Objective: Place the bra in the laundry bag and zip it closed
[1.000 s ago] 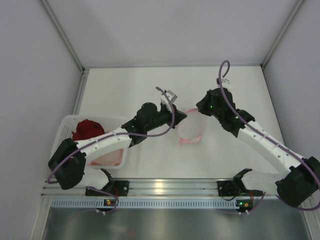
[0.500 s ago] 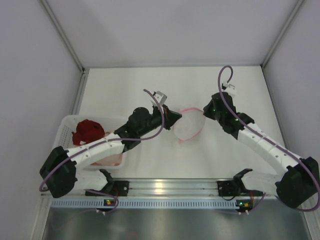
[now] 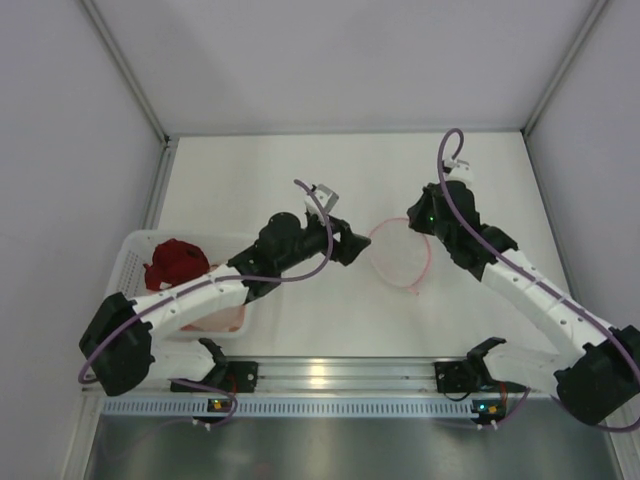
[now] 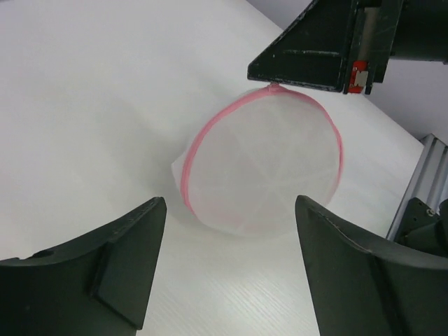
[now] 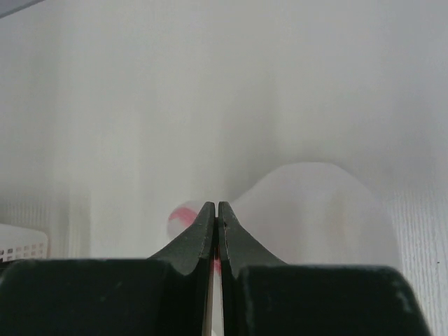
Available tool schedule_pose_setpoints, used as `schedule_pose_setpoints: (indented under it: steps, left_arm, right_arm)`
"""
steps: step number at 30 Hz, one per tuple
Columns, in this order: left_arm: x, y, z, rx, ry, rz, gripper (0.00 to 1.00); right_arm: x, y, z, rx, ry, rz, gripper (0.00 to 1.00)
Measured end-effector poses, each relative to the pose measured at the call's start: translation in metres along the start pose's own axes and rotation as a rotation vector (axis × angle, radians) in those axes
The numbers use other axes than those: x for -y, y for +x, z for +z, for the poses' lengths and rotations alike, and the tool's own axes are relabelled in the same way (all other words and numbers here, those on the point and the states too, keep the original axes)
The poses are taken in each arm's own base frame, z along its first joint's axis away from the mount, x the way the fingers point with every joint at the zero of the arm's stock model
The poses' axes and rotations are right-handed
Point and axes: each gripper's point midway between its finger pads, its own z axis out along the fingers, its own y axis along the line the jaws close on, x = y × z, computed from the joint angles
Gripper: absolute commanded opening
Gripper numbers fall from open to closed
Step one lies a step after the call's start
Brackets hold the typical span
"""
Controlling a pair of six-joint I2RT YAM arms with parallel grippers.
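The laundry bag [image 3: 398, 255], a round white mesh pouch with a pink zip rim, hangs from my right gripper between the arms. My right gripper [image 3: 414, 228] is shut on the pink rim at the bag's top edge; the right wrist view shows pink pinched between its fingertips [image 5: 218, 211]. My left gripper [image 3: 358, 243] is open just left of the bag, touching nothing; in its wrist view the bag [image 4: 262, 164] lies beyond the spread fingers [image 4: 129, 252]. A pale pink bra [image 3: 222, 318] lies in the basket, mostly hidden under my left arm.
A white perforated basket [image 3: 135, 245] stands at the left near edge, holding a dark red bra [image 3: 175, 260]. Grey walls close the table on the left, back and right. An aluminium rail [image 3: 330, 375] runs along the near edge.
My left gripper has opened, let go of the laundry bag and pulled back slightly left. The bag, still pinched by the right gripper, has shifted right and hangs lower.
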Motion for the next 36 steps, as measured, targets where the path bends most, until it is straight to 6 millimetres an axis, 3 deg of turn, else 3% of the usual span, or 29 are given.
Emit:
schedule_pose_setpoints:
  steps: [7,10,16,24,28,32,36]
  left_arm:
    - [0.012,-0.042,0.023,0.031,0.054,0.165,0.80]
    - [0.012,-0.028,0.042,-0.016,0.099,0.248,0.80]
    - [0.005,0.028,0.065,-0.203,0.189,0.310,0.73]
    - [0.017,0.027,0.076,-0.211,0.250,0.262,0.70]
    - [0.020,0.024,0.081,-0.206,0.248,0.209,0.58]
    - [0.019,0.025,0.088,-0.210,0.235,0.163,0.30]
    - [0.015,0.035,0.093,-0.231,0.220,0.138,0.12]
  right_arm:
    - [-0.014,0.002,-0.007,-0.002,-0.091,-0.019,0.00]
    - [-0.017,0.004,-0.010,-0.005,-0.125,-0.037,0.00]
    - [-0.019,0.005,-0.012,-0.009,-0.147,-0.078,0.00]
    - [-0.019,0.006,-0.012,-0.013,-0.146,-0.075,0.00]
    - [-0.019,0.008,-0.009,-0.023,-0.138,-0.061,0.00]
    - [-0.018,0.012,-0.006,-0.037,-0.130,-0.053,0.00]
    - [-0.018,0.013,-0.006,-0.046,-0.129,-0.054,0.00]
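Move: The upper pink rim of the laundry bag, just beside where the right fingers pinch it, lies about 11 cm to the left gripper's right, 4 cm ahead and 4 cm below. The bag's mesh body hangs some 10 cm to the left gripper's right, level fore and aft and about 9 cm lower. The right gripper is about 13 cm right and 6 cm ahead of the left. From the right gripper, that bit of rim is roughly 2 cm left, 2 cm back and 2 cm below. Bring the open left gripper about 9 cm to the right and slightly forward, lifting some 4 cm first and then dipping well below its starting height, turning clockwise nearly 20 degrees towards the right fingers. Then close it to pinch the pink rim just below them. Keep the right gripper shut on the rim, easing it 2 cm left to meet the left. ##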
